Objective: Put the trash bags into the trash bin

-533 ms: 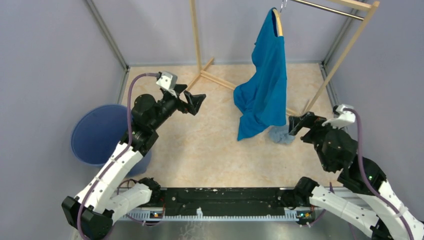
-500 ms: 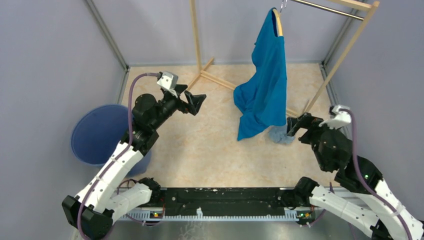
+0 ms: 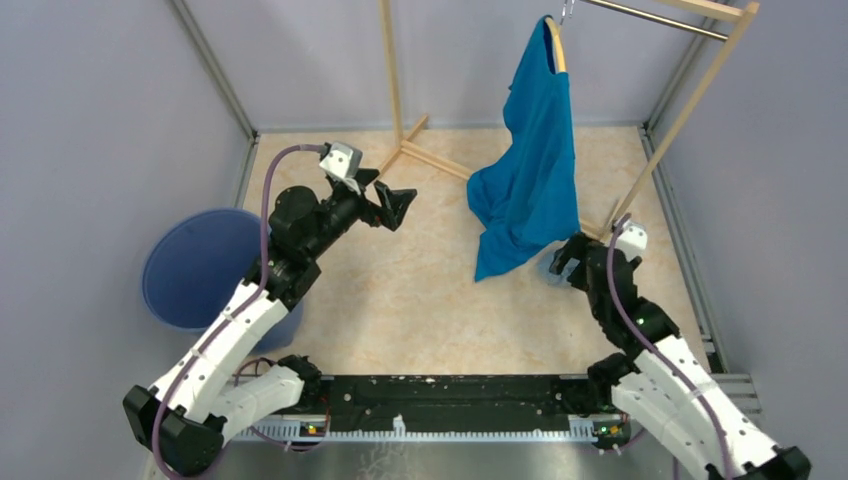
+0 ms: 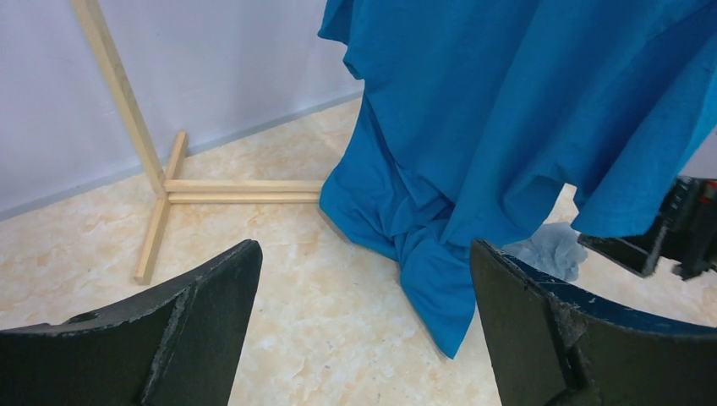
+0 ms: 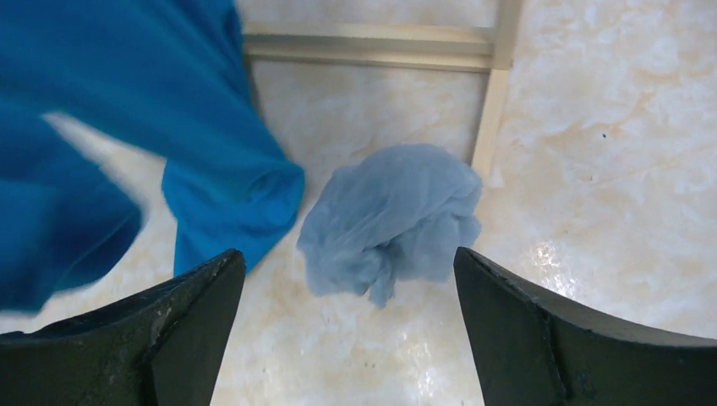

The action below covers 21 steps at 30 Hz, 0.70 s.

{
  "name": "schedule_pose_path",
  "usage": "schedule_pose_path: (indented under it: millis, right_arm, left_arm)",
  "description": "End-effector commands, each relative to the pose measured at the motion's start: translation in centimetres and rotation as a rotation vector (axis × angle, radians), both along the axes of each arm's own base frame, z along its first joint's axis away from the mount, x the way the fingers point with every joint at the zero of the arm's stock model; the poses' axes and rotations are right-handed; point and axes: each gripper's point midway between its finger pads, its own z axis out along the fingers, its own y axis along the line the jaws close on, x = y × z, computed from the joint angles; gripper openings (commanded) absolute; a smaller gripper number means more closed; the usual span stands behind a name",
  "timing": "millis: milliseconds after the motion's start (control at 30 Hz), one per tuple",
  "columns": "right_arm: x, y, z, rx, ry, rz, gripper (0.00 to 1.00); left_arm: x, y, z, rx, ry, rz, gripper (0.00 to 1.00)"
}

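The trash bag (image 5: 391,218) is a crumpled pale blue-grey wad on the marbled floor, just beyond and between my right gripper's (image 5: 348,259) open fingers, untouched. In the top view my right gripper (image 3: 566,256) hovers over the bag (image 3: 546,268), hiding most of it. The left wrist view shows the bag (image 4: 548,253) past the shirt's hem. My left gripper (image 3: 396,208) hangs open and empty above the middle of the floor, far from the bag. The round blue trash bin (image 3: 195,265) stands at the left, beside my left arm.
A bright blue T-shirt (image 3: 530,170) hangs from a wooden rack (image 3: 398,100), its hem drooping onto the floor right beside the bag. A rack foot bar (image 5: 489,110) lies just behind the bag. Grey walls enclose the floor.
My right arm has swung left and down, bringing its open gripper over the trash bag. The left arm has barely shifted. The bag and shirt stay in place.
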Motion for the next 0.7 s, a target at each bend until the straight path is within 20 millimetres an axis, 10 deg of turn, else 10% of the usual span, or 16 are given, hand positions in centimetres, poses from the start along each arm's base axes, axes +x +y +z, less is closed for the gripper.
schedule_pose_path:
  millis: [0, 367, 500, 667]
  right_arm:
    - [3.1, 1.7, 0.4, 0.241, -0.037, 0.114, 0.91]
    - [3.8, -0.1, -5.6, 0.215, 0.153, 0.083, 0.87]
    - [2.8, 1.3, -6.8, 0.267, 0.173, 0.15, 0.64]
    - [1.5, 1.9, -6.6, 0.268, 0.149, 0.212, 0.13]
  left_arm:
    - [-0.1, -0.4, 2.6, -0.021, -0.061, -0.012, 0.99]
    - [0.1, -0.8, 2.1, -0.009, -0.045, -0.014, 0.99]
    - [0.1, -0.9, 2.0, -0.005, -0.037, -0.011, 0.99]
    - [0.1, -1.3, 1.7, -0.004, -0.025, -0.024, 0.99]
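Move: The trash bag lies crumpled on the table about 7 cm ahead of the open right hand, practically straight ahead, and some 10 cm lower. The blue shirt's trailing hem is about 12 cm to this hand's left and 8 cm ahead; the near end of the rack foot is roughly 10 cm ahead and 7 cm to its right, both down near the table. From the left hand the bag is about 38 cm to the right, 2 cm ahead and 30 cm below. Down onto the trash bag goes the right hand, about 8.5 cm in all, first swinging a little forward and right, then easing back and left in the last part. The wrist tips some 15 degrees further down and rolls its left side up, while the fingers close most of the way late in the descent and pinch the bag's gathered near edge. ##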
